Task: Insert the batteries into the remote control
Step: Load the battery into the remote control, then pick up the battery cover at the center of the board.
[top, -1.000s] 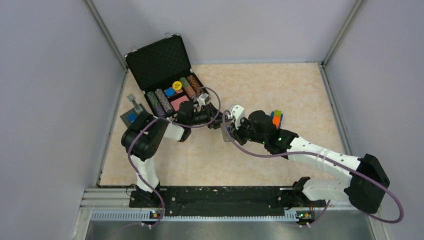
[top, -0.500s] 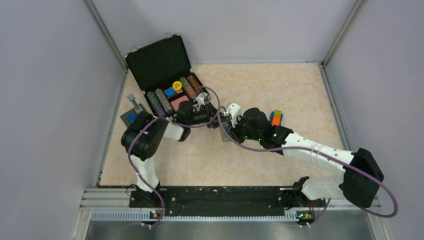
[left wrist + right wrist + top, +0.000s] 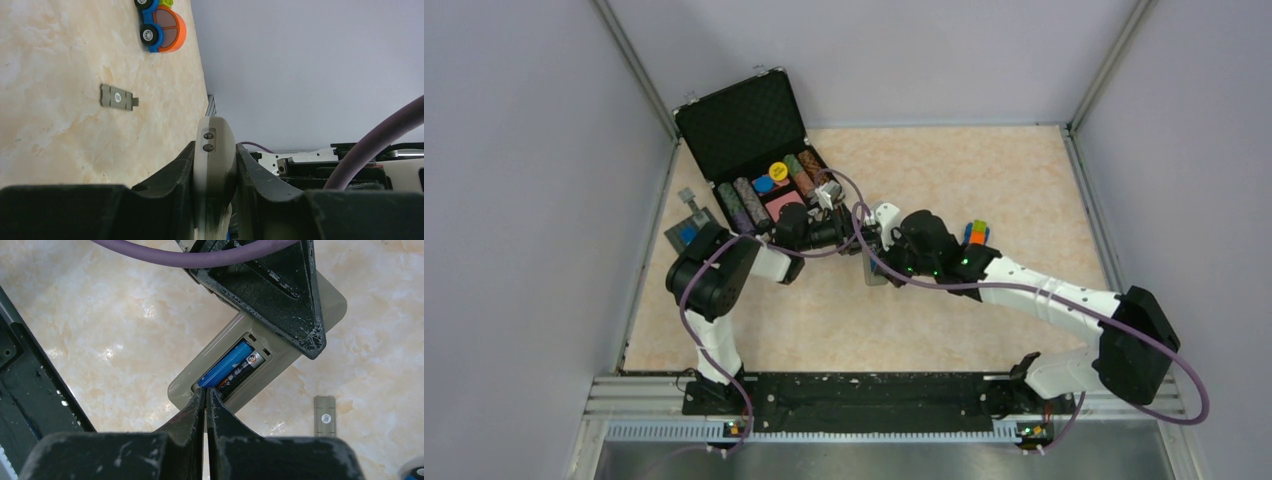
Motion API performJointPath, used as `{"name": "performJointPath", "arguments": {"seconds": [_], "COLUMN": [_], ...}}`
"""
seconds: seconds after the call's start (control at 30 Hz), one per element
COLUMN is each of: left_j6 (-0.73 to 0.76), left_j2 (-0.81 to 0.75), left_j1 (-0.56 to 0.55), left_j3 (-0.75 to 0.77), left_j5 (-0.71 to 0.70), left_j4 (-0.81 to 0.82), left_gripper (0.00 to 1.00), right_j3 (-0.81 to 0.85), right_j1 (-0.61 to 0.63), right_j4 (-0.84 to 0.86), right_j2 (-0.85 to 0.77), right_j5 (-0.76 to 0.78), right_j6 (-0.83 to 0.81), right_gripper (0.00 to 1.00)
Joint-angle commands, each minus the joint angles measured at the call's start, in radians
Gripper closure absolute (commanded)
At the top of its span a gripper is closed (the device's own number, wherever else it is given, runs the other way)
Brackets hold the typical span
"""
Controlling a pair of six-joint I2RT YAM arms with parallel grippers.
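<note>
The remote control point(image 3: 286, 365) is held back side up, well above the tabletop, with its battery compartment uncovered. My left gripper point(image 3: 215, 167) is shut on its front and back, and its black finger point(image 3: 280, 295) covers the remote's far end. A blue battery point(image 3: 225, 365) and a dark grey battery point(image 3: 243, 371) lie side by side in the compartment. My right gripper point(image 3: 205, 391) is shut with nothing in it, and its tips touch the near end of the two batteries. From above, the remote point(image 3: 876, 270) shows only as a grey sliver between the two grippers.
A loose grey battery cover point(image 3: 324, 416) lies on the table beside the remote. An open black case point(image 3: 744, 125) of poker chips stands at the back left. Nearby are an orange-green-blue block toy point(image 3: 975, 235) and a grey plate with a blue block point(image 3: 686, 233). Walls enclose the table.
My right arm has moved only slightly, lowering its shut gripper a little at the remote in the left gripper. The left arm has barely moved.
</note>
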Motion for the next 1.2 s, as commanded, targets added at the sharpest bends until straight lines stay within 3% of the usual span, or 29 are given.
{"name": "performJointPath", "arguments": {"seconds": [0.0,0.37,0.63,0.67,0.8,0.87,1.17], "left_j6": [-0.050,-0.024,0.010,0.025,0.115,0.157,0.316], "left_j2": [-0.076,-0.116,-0.133,-0.138,-0.167,-0.184,-0.271], "left_j1": [-0.042,-0.042,-0.040,-0.040,-0.035,-0.032,-0.024], "left_j3": [-0.001,-0.034,-0.049,-0.050,-0.051,-0.049,-0.031], "left_j5": [0.069,0.049,0.026,0.018,-0.025,-0.039,-0.041], "left_j4": [0.204,0.213,0.161,0.140,0.003,-0.044,-0.197], "left_gripper": [1.00,1.00,1.00,1.00,1.00,1.00,1.00], "right_j3": [0.053,0.106,0.118,0.118,0.088,0.079,0.052], "right_j1": [0.008,0.007,0.005,0.005,0.002,0.000,-0.039], "right_j4": [0.019,-0.058,-0.054,-0.054,-0.021,-0.019,-0.078], "right_j2": [0.061,0.126,0.022,-0.009,-0.143,-0.206,-0.333], "right_j5": [0.020,0.075,0.123,0.145,0.198,0.220,0.412], "right_j6": [0.065,0.141,0.156,0.169,0.187,0.193,0.282], "right_gripper": [1.00,1.00,1.00,0.98,0.62,0.52,0.41]}}
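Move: The batteries in the remote control lie right at the right hand's shut fingertips, their middle about 2 cm ahead and 1 cm below, level sideways. The battery cover on the table is some 4 cm ahead of that hand, 11 cm to its right and 10 cm below; the toy car is about 8 cm ahead, 21 cm right and 9 cm down. From the left hand, gripping the remote's far part, the batteries lie roughly 5 cm back, straight behind and about level. Downward by about 1 cm, the right hand keeps pressing its shut fingertips on the batteries' near ends while the left hand holds the remote against it. The right then comes off quickly, up some 13 cm and about 5 cm to its right, opening its fingers to over half. As it leaves, the left hand eases up and back 2 cm or so, grip kept. ##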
